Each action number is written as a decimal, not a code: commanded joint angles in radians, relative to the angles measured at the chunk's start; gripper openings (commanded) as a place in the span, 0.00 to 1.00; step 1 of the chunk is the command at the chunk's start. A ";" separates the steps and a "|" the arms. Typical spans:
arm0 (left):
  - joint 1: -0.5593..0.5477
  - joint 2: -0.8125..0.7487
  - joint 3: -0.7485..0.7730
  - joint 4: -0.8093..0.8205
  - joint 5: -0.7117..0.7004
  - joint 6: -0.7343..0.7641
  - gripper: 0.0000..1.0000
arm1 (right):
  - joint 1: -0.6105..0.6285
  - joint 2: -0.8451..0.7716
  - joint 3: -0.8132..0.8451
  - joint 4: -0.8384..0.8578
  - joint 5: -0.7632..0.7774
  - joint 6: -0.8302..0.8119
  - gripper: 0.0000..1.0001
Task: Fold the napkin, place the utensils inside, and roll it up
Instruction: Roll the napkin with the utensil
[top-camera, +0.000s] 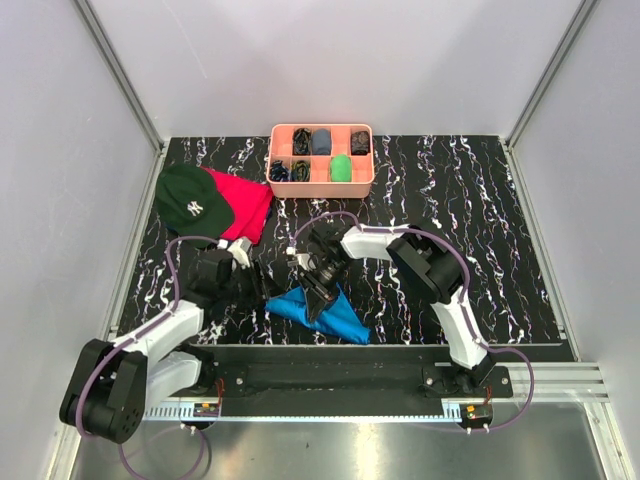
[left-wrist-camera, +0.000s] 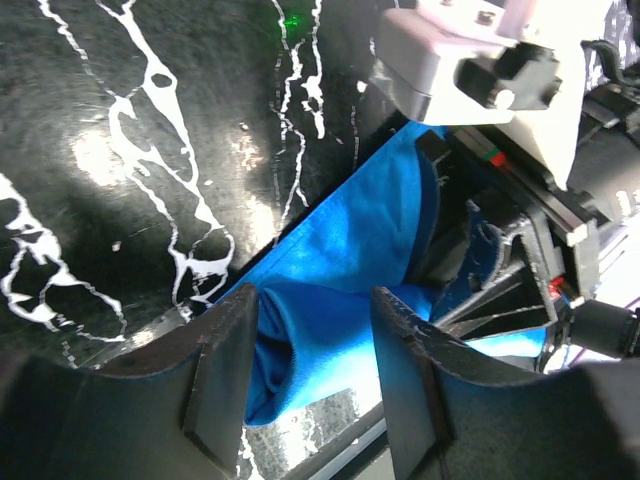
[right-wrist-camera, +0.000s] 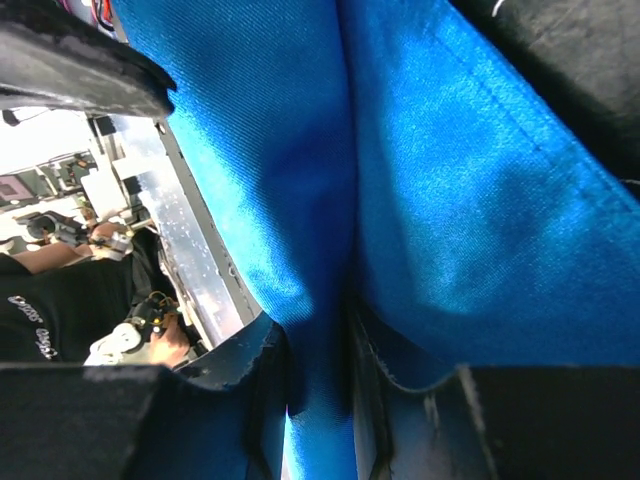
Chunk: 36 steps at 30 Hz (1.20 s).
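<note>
The bright blue napkin (top-camera: 338, 318) lies bunched near the table's front edge, between my two arms. My right gripper (top-camera: 318, 290) reaches down onto its top and is shut on a raised fold of the napkin (right-wrist-camera: 450, 200), the cloth pinched between the right gripper's (right-wrist-camera: 318, 335) two fingers. My left gripper (top-camera: 263, 285) sits at the napkin's left end. In the left wrist view the left gripper (left-wrist-camera: 315, 300) is open, its fingers standing wide on either side of a rolled end of the napkin (left-wrist-camera: 340, 250). The utensils are hidden.
A pink tray (top-camera: 372, 160) with small items in its compartments stands at the back. A dark green cap (top-camera: 190, 198) lies on a red cloth (top-camera: 252, 203) at the back left. The metal rail (top-camera: 350, 352) runs just in front of the napkin.
</note>
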 joint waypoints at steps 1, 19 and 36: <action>-0.010 0.026 -0.012 0.083 0.045 -0.011 0.47 | -0.018 0.052 0.017 -0.008 0.091 -0.007 0.32; -0.013 0.186 0.057 -0.034 -0.021 0.004 0.00 | -0.032 -0.171 0.009 0.075 0.295 0.023 0.66; -0.012 0.295 0.128 -0.100 -0.044 0.017 0.00 | 0.217 -0.488 -0.310 0.392 0.832 -0.150 0.83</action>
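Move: The napkin's left end lies almost straight under my open left fingers, about 3 cm down and 1 cm to the right. The rolled fold is pinched in my right hand, some 12 cm to the right of my left hand and 4 cm nearer my base. From my right hand, the left end is about 11 cm left and 3 cm ahead, and the right end roughly 13 cm right and 5 cm back. I lower my left hand about 2.5 cm onto the napkin's left end, shut the fingers on it and keep the pinch there. As those fingers close down, my right hand opens wide and lets go of the fold, lifting about 5 cm while reaching forward 6, then coming half that way back; the wrist swings its fingers some 50 degrees, from pointing back-left-down to left and steeply down. ##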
